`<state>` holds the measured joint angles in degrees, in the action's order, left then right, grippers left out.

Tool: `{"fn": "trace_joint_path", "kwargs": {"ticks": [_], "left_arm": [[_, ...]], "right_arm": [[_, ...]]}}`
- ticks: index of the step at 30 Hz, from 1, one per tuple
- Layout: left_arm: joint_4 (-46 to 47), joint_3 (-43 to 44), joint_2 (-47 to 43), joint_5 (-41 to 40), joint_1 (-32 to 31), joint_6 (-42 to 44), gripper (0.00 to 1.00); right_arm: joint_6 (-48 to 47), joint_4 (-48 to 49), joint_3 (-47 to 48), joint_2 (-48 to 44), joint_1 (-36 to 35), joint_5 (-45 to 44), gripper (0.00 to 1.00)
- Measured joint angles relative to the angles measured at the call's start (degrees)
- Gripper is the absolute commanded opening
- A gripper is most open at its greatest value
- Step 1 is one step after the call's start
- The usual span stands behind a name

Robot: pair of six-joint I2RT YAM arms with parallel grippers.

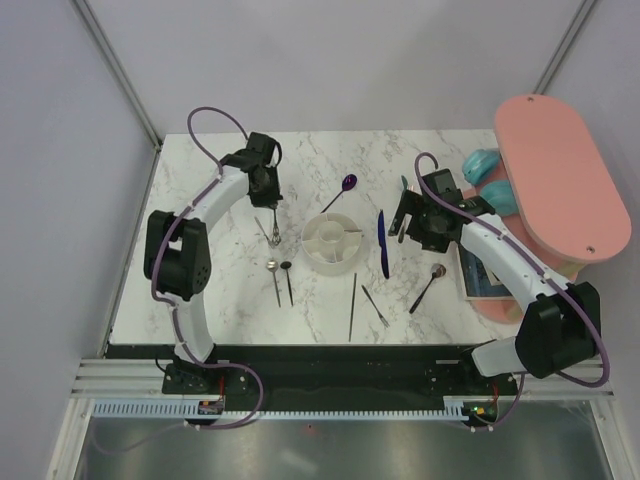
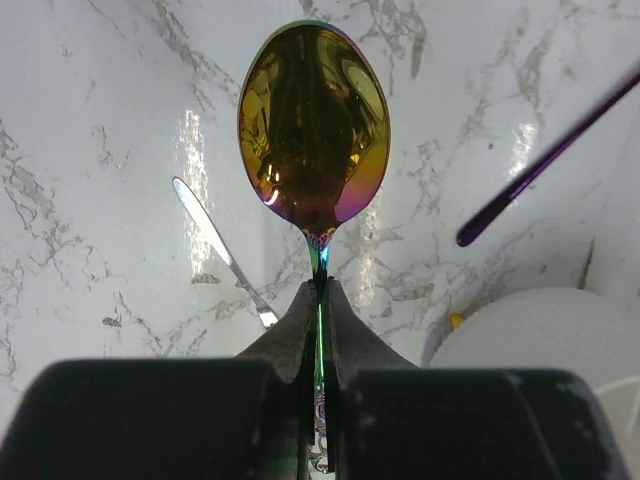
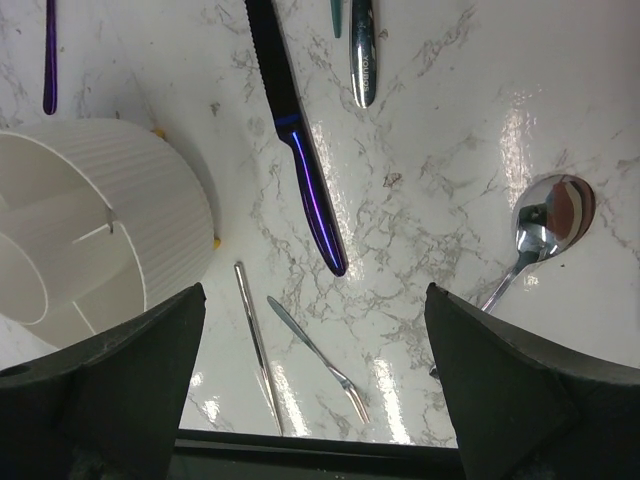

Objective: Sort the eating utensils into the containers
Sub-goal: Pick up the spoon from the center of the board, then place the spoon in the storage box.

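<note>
My left gripper is shut on the thin handle of a gold-bowled, iridescent spoon, which hangs above the marble left of the white round holder. A silver utensil lies on the table under it. My right gripper stands wide open with nothing between its fingers, just right of the holder. Below it lie a blue-handled knife, a silver stick, a small fork and a silver spoon. A purple spoon lies behind the holder.
A silver spoon and a black spoon lie front left of the holder. The pink oval board stands at the right edge, with teal objects beside it and a flat box below.
</note>
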<state>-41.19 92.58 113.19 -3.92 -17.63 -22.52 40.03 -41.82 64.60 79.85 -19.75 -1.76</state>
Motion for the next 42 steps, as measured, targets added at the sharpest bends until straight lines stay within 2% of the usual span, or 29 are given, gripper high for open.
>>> {"fn": "trace_joint_path", "kwargs": {"ticks": [10,23,29,35,42], "left_arm": [[2.56,-7.10,-8.81,1.29,-3.89,-1.07,0.02],[4.37,-3.82,-13.62,0.98,-6.01,-1.46,0.02],[6.95,-2.27,-13.07,0.50,-9.62,-1.79,0.02],[11.72,-0.76,-11.50,-1.07,-12.41,-1.70,0.02],[21.64,-4.94,-11.50,-3.30,-13.44,-0.59,0.02]], "right_arm": [[-0.94,1.18,-0.39,4.87,0.31,3.19,0.98],[-2.01,2.01,-0.39,5.35,0.31,4.85,0.98],[-2.43,2.01,-0.39,5.35,0.33,4.92,0.98],[-2.97,1.99,-0.39,5.35,0.33,4.92,0.98],[-4.24,1.64,-0.39,5.35,0.55,4.96,0.98]]}}
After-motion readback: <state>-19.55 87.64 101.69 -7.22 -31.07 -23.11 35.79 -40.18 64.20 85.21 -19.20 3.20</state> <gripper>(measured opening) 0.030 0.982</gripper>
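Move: The left hand already holds the gold spoon off the table. The white container lies about 15 cm to its right, 9 cm back and slightly lower. The purple spoon is some 17 cm right and 5 cm ahead, the small silver utensil 3 cm left and 4 cm back, both about 7 cm below. From the right hand the container is roughly 18 cm left, 3 cm ahead and 8 cm below. Left hand carries its spoon about 12 cm right and 11 up towards the container, tilting outward; right dips slightly. ##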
